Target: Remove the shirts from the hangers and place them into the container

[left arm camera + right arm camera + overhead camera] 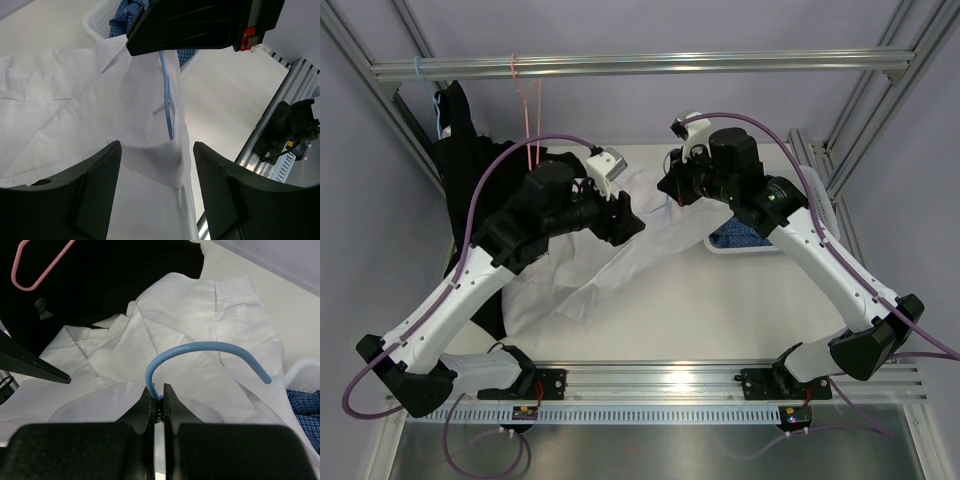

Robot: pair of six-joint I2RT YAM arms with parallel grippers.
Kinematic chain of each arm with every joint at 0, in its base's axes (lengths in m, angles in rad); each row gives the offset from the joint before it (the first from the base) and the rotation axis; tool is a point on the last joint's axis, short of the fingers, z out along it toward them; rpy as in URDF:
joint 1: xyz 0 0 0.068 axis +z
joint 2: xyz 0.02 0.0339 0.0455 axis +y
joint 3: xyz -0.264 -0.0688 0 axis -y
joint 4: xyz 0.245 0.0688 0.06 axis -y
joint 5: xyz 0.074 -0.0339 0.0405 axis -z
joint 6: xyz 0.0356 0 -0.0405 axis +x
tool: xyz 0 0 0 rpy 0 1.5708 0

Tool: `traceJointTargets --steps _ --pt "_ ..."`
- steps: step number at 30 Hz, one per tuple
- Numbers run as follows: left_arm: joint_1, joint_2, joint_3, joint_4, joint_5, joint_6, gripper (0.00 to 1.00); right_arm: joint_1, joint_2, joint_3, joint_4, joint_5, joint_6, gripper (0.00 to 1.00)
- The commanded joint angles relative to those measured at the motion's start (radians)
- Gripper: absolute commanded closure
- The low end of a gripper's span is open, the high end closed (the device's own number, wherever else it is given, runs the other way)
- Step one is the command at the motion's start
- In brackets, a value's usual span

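Observation:
A white shirt point(610, 265) lies spread over the table, its collar end lifted on a light blue hanger point(205, 347). My right gripper point(159, 390) is shut on that hanger's neck, just below the hook. The hanger's blue wire point(166, 95) runs down inside the shirt point(100, 110). My left gripper point(156, 165) is open, its fingers point(100, 185) either side of a hanging fold of white cloth without pinching it. The container point(720, 246) at right holds a blue checked shirt point(305, 410). A black shirt point(460, 150) hangs at far left.
A pink hanger point(525, 110) hangs bare on the top rail point(640, 65), beside the black shirt. Both grippers point(625, 215) point(668, 190) sit close together over the table's middle. Frame posts stand at both sides, and a rail runs along the near edge.

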Motion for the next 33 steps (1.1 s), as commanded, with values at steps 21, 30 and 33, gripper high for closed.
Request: traceJointTargets --steps 21,30,33 --pt "0.002 -0.077 0.031 -0.064 -0.035 0.005 1.0 0.012 0.013 0.01 0.055 0.28 -0.002 1.0" --pt "0.004 -0.295 -0.083 -0.224 -0.293 0.037 1.0 -0.073 0.061 0.108 0.02 0.224 0.075 1.0" --pt "0.002 -0.364 -0.132 -0.236 -0.325 -0.001 1.0 -0.111 0.068 0.152 0.005 0.214 0.109 1.0"
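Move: The left hand's open fingers straddle the raised edge of the white shirt, with the blue hanger's arm just inside it, so the cloth is practically at the hand point. From that hand the empty pink hanger hangs about 17 cm left, 13 cm ahead and a little higher; the black shirt is some 24 cm left and 12 cm ahead, and the container about 29 cm right, 16 cm ahead and 30 cm lower. The right hand holds the blue hanger below its hook, with that shirt edge about 7 cm back and 7 cm left of it, roughly level. The left hand first stays nearly in place and shuts its fingers on the white shirt's edge, then pulls the pinched cloth about 8 cm left and some 3 cm back, away from the right hand, turning roughly 10 degrees counter-clockwise. As it pulls, the right hand keeps its closed grip on the blue hanger and moves about 3.5 cm forward, turning some 10 degrees clockwise, so that the two hands draw apart. ##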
